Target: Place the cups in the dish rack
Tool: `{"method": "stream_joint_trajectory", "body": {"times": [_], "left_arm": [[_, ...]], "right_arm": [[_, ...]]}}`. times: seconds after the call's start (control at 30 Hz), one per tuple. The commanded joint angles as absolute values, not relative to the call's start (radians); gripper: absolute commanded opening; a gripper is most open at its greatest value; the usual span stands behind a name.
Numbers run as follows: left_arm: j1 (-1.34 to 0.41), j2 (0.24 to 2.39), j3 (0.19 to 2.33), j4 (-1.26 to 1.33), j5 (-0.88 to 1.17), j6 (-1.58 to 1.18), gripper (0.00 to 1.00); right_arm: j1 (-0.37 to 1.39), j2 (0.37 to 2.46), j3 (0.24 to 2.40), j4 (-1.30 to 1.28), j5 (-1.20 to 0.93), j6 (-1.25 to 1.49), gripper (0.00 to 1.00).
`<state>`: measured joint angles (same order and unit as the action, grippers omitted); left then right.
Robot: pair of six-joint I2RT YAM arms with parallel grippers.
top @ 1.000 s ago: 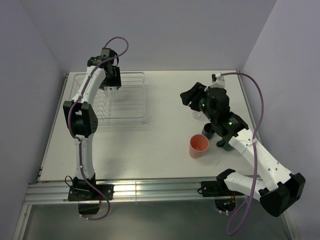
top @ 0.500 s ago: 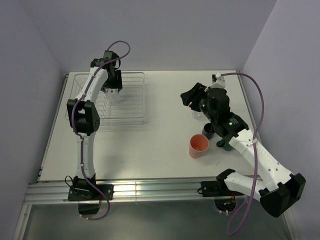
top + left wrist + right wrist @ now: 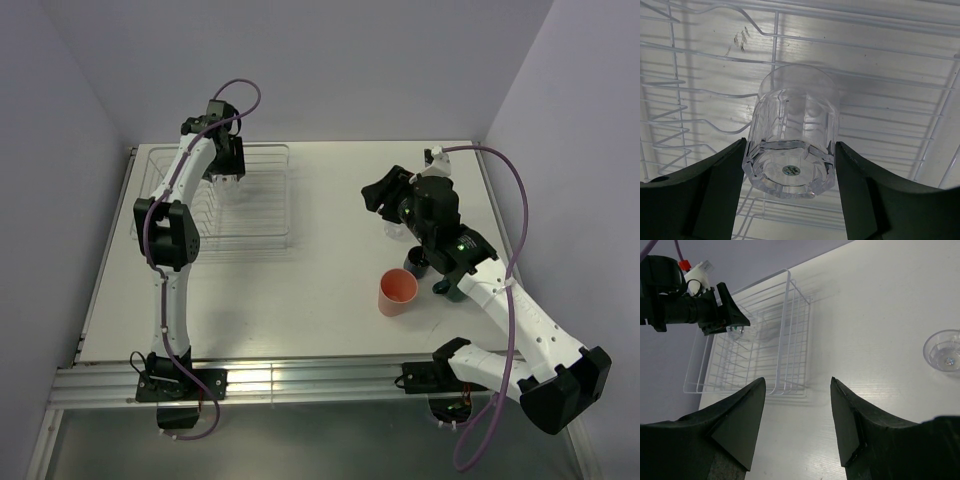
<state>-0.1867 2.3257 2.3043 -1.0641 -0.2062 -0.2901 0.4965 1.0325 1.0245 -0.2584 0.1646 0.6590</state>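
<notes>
In the left wrist view a clear glass tumbler hangs base-up over the wire bars of the dish rack, with my left gripper shut on its base. From above, that gripper hovers over the rack near its far left part. My right gripper stands open and empty above the table's right half. Just below it stands a second clear tumbler, which the right wrist view shows at its right edge. A salmon-pink tumbler and a dark navy mug stand nearer the front. A dark teal mug is partly hidden by the right arm.
The rack fills the table's far left, with upright wire prongs along its left side. Purple walls close in at the back and both sides. The right arm's forearm crosses the near right corner.
The left arm moved down slightly with the glass still in its jaws, then held still. The right arm and the cups on the table did not move.
</notes>
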Motion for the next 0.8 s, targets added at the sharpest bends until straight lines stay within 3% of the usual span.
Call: {"method": "stream_joint_trajectory", "body": {"times": [0.0,0.27,0.5,0.53,0.57,0.77], "left_arm": [[-0.187,2.324,2.310,-1.022,-0.202,-0.282,0.56],[-0.189,2.327,2.290,-1.000,-0.187,-0.282,0.72],[-0.189,2.315,2.258,-0.965,-0.190,-0.281,0.80],[-0.189,2.312,2.250,-0.960,-0.196,-0.282,0.84],[-0.189,2.310,2.249,-0.953,-0.196,-0.284,0.96],[-0.189,2.249,2.201,-0.899,-0.193,-0.290,0.98]], "right_arm": [[0.491,1.022,1.037,-0.242,0.184,0.643,0.62],[0.491,1.031,1.045,-0.244,0.181,0.641,0.63],[0.491,1.038,1.049,-0.244,0.176,0.637,0.64],[0.491,1.037,1.051,-0.244,0.176,0.638,0.65],[0.491,1.037,1.049,-0.245,0.175,0.637,0.65],[0.491,1.029,1.049,-0.253,0.181,0.630,0.66]]}}
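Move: The upside-down glass is already between the left fingers, its middle about 2 cm ahead of that hand and 3 cm below. It is over the rack floor: the rack's right side stands some 14 cm to the hand's right, roughly level with it, and the bent wire tines are about 8 cm left and 2 cm ahead. From the idle right hand the glass lies roughly 22 cm ahead, 31 cm left and 21 cm lower. The left hand at first stays almost still with its fingers on both sides of the glass near its upturned base, then opens them almost fully to let go of it in the rack. As they spread, it sinks about 2 cm around the glass and eases roughly 1 cm forward, the wrist keeping its slant and the opened fingers still straddling the glass. ##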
